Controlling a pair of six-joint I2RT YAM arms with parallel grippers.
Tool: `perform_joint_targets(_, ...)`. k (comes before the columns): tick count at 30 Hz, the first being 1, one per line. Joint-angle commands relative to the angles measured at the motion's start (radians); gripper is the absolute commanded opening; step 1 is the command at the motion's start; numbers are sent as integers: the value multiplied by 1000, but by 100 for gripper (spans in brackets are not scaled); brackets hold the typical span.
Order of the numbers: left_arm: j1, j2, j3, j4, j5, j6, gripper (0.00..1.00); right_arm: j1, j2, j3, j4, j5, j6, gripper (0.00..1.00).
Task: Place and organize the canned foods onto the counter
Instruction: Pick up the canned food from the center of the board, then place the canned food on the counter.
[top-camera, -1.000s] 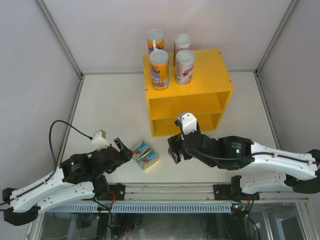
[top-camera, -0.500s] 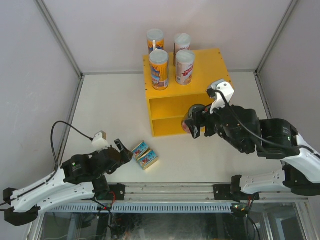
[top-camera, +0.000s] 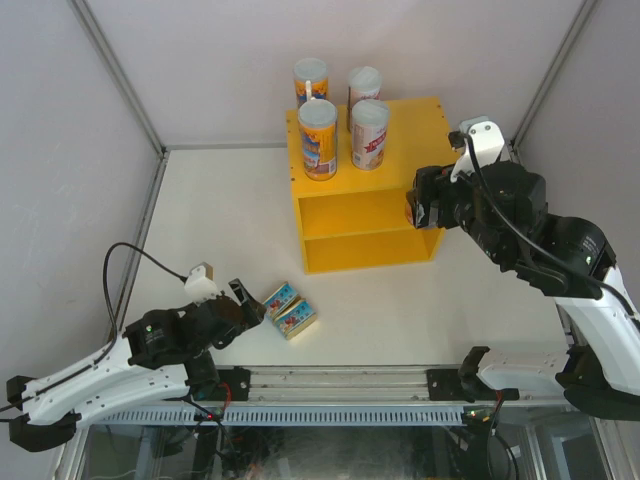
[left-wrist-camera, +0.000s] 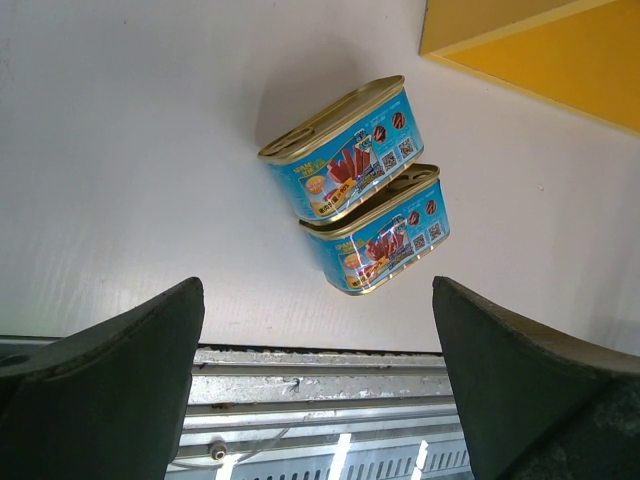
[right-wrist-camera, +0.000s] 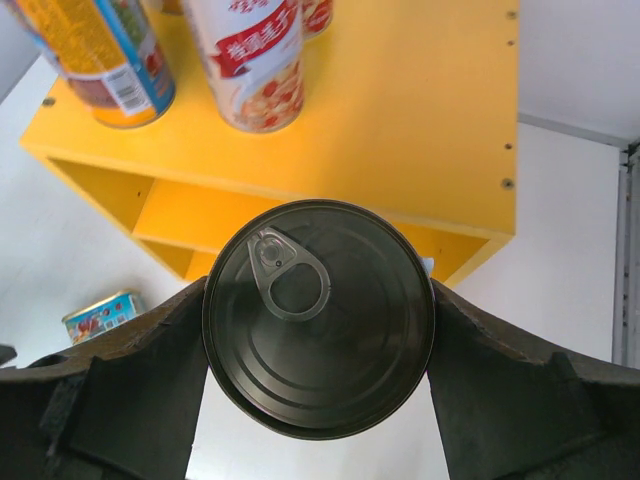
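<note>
My right gripper (top-camera: 422, 205) is shut on the steel can (right-wrist-camera: 318, 318), whose dark pull-tab lid faces the wrist camera. It hangs over the front right part of the yellow counter (top-camera: 405, 130). Two orange-blue tubes (top-camera: 318, 140) and two white-pink tubes (top-camera: 369, 135) stand upright on the counter's top, at its left and back. Two flat blue-labelled tins (left-wrist-camera: 345, 162) lie side by side on the white table. My left gripper (top-camera: 245, 305) stands open just left of them, nothing between its fingers (left-wrist-camera: 120, 380).
The counter's open front shows one inner shelf (top-camera: 370, 232). A metal rail (top-camera: 330, 385) runs along the table's near edge, close in front of the tins. White walls close in the table on three sides.
My right arm has carried the steel can up from in front of the counter to above the counter's front right corner. The left arm and the tins have not moved.
</note>
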Motion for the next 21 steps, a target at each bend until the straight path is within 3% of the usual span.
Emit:
perform_joint_targets(1, -4, 1, -19, 26, -7, 13, 99, -99, 1, 82, 197, -85, -66, 0)
perform_joint_targets(21, -4, -36, -37, -4, -2, -4, 98, -408, 173, 223, 321, -349, -107, 0)
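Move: The can in the right gripper goes to the free spot on top of the yellow shelf. That spot is some 14 cm ahead of the right hand, level with it sideways and about 4 cm below. The front white can stands about 13 cm ahead and 9 cm left, the rear white can 7 cm beyond that one, and the front orange can 11 cm ahead and 18 cm left. From the left hand the free spot is roughly 24 cm ahead, 33 cm right and 26 cm up. Carry the can, still gripped upright in the right gripper, about 8 cm forward towards the shelf top, to the right of the white cans. Let it rise some 2 cm on the way so its bottom stays above the front edge, keep the wrist almost as it is, and don't loosen the fingers. ##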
